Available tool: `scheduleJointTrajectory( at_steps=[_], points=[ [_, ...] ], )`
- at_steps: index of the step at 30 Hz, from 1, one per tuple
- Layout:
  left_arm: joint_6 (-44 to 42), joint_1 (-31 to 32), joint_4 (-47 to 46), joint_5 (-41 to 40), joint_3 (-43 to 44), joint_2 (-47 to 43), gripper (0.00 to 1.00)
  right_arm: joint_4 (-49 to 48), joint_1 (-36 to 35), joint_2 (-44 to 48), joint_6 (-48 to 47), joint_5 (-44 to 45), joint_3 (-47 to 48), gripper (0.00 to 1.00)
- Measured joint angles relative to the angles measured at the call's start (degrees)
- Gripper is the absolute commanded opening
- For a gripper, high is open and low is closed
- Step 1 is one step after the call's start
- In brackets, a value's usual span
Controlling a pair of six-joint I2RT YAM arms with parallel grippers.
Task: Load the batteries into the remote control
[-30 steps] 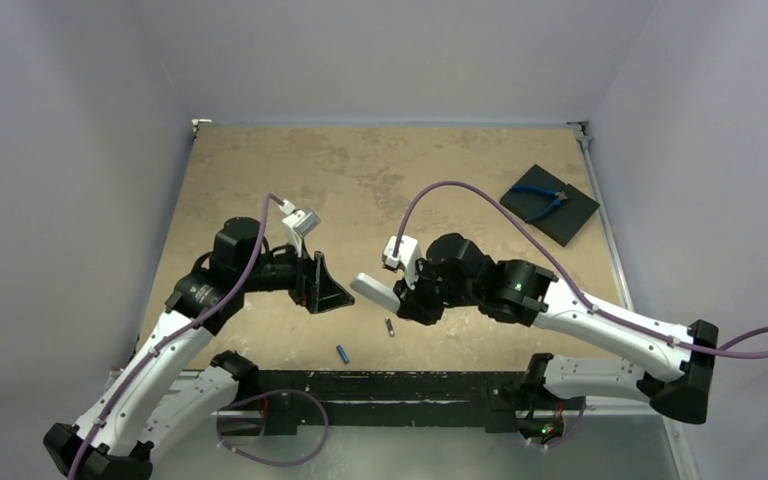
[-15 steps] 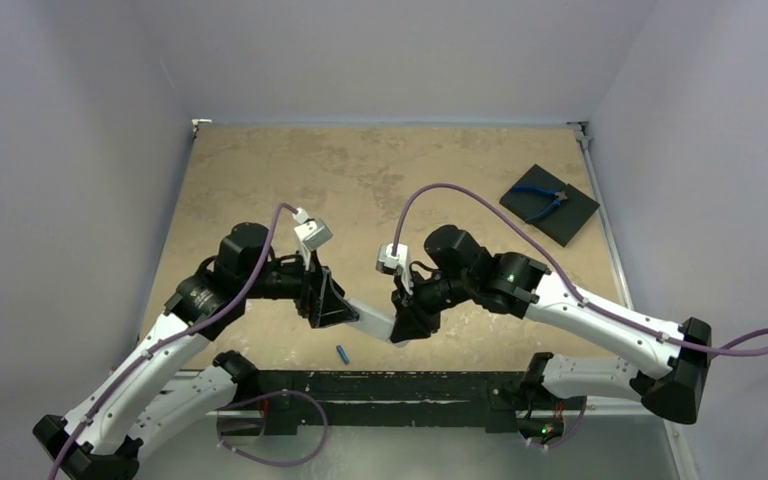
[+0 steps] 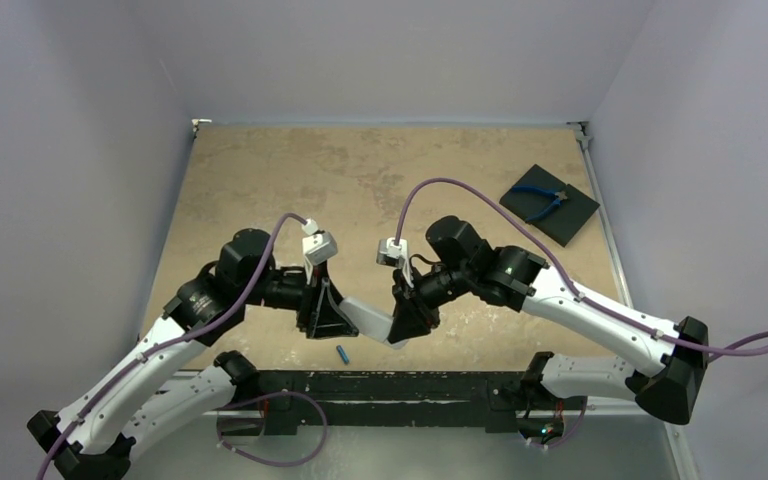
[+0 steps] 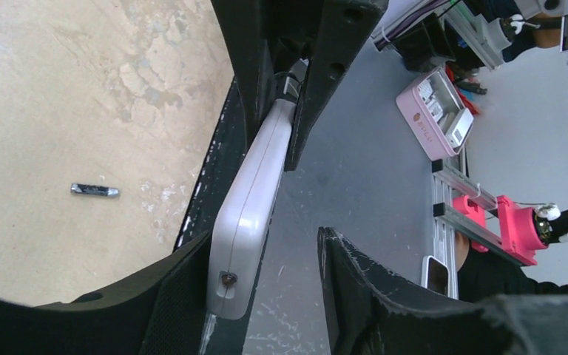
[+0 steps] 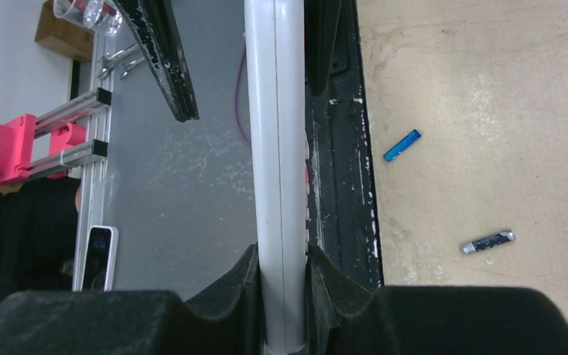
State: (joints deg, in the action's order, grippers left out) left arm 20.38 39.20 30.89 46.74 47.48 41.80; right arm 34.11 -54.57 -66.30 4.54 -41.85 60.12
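The white remote control (image 3: pixel 365 318) hangs edge-up well above the table, near its front edge, with my right gripper (image 3: pixel 407 318) shut on one end. In the right wrist view both pads press the remote control (image 5: pixel 274 111) at the right gripper (image 5: pixel 283 255). My left gripper (image 3: pixel 328 318) straddles the other end. In the left wrist view the remote control (image 4: pixel 248 214) rests against one finger of the left gripper (image 4: pixel 262 248), with a gap to the other finger. The blue battery (image 3: pixel 342 352) (image 5: pixel 401 145) and the dark battery (image 5: pixel 488 242) (image 4: pixel 95 191) lie on the table nearby.
A black square pad (image 3: pixel 572 215) with blue-handled pliers (image 3: pixel 540 198) sits at the far right. The black front rail (image 3: pixel 410 385) runs well below the grippers. Beyond the edge, a pink case (image 4: pixel 435 111) lies on the grey floor.
The right gripper carried the remote left and down toward the front edge. The left gripper swung in around its free end, and its jaws narrowed.
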Motion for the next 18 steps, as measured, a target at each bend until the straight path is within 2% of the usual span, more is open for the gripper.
scheduleJointTrajectory(
  at_steps=[5,6,10,16,18],
  points=[
    [0.13,0.24,-0.35,1.03,-0.02,0.33,0.32,-0.48,0.20,0.00,0.09,-2.01,0.02,0.00],
    [0.24,0.24,-0.46,1.09,-0.04,0.46,0.23,-0.55,0.22,0.00,0.13,-2.45,0.02,0.00],
    [0.42,0.26,-2.01,2.93,-0.52,0.79,0.00,-0.66,0.26,-0.02,0.20,-4.24,0.02,0.01],
    [2.10,0.57,-5.14,4.42,-2.05,-0.13,0.00,-0.70,0.26,-0.04,0.22,-5.73,0.13,0.14],
    [2.86,0.57,-6.16,4.70,-2.64,-0.26,0.00,-0.50,0.26,-0.04,0.42,-5.73,0.13,0.21]
  ],
)
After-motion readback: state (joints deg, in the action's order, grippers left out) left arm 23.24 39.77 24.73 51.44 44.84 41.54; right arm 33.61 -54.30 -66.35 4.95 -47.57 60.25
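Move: The remote's middle lies about 5 cm to the left hand's right, some 1 cm back and 1 cm lower; its near end is already between the open left fingers. From the right hand, which holds the other end, the middle is about 5 cm left, 1 cm ahead and 1 cm up. On the table some 22 cm below the left hand, the blue battery lies 3 cm left and 2 ahead, the black battery 8 cm right and 8 ahead. The left fingers close from about half open and pinch the free end of the remote by its two faces, while that hand eases back about 1 cm and a little to the right. The right hand keeps its grip on the other end, carrying it roughly 1.5 cm back and 1 cm up with a turn of some 5 degrees. ##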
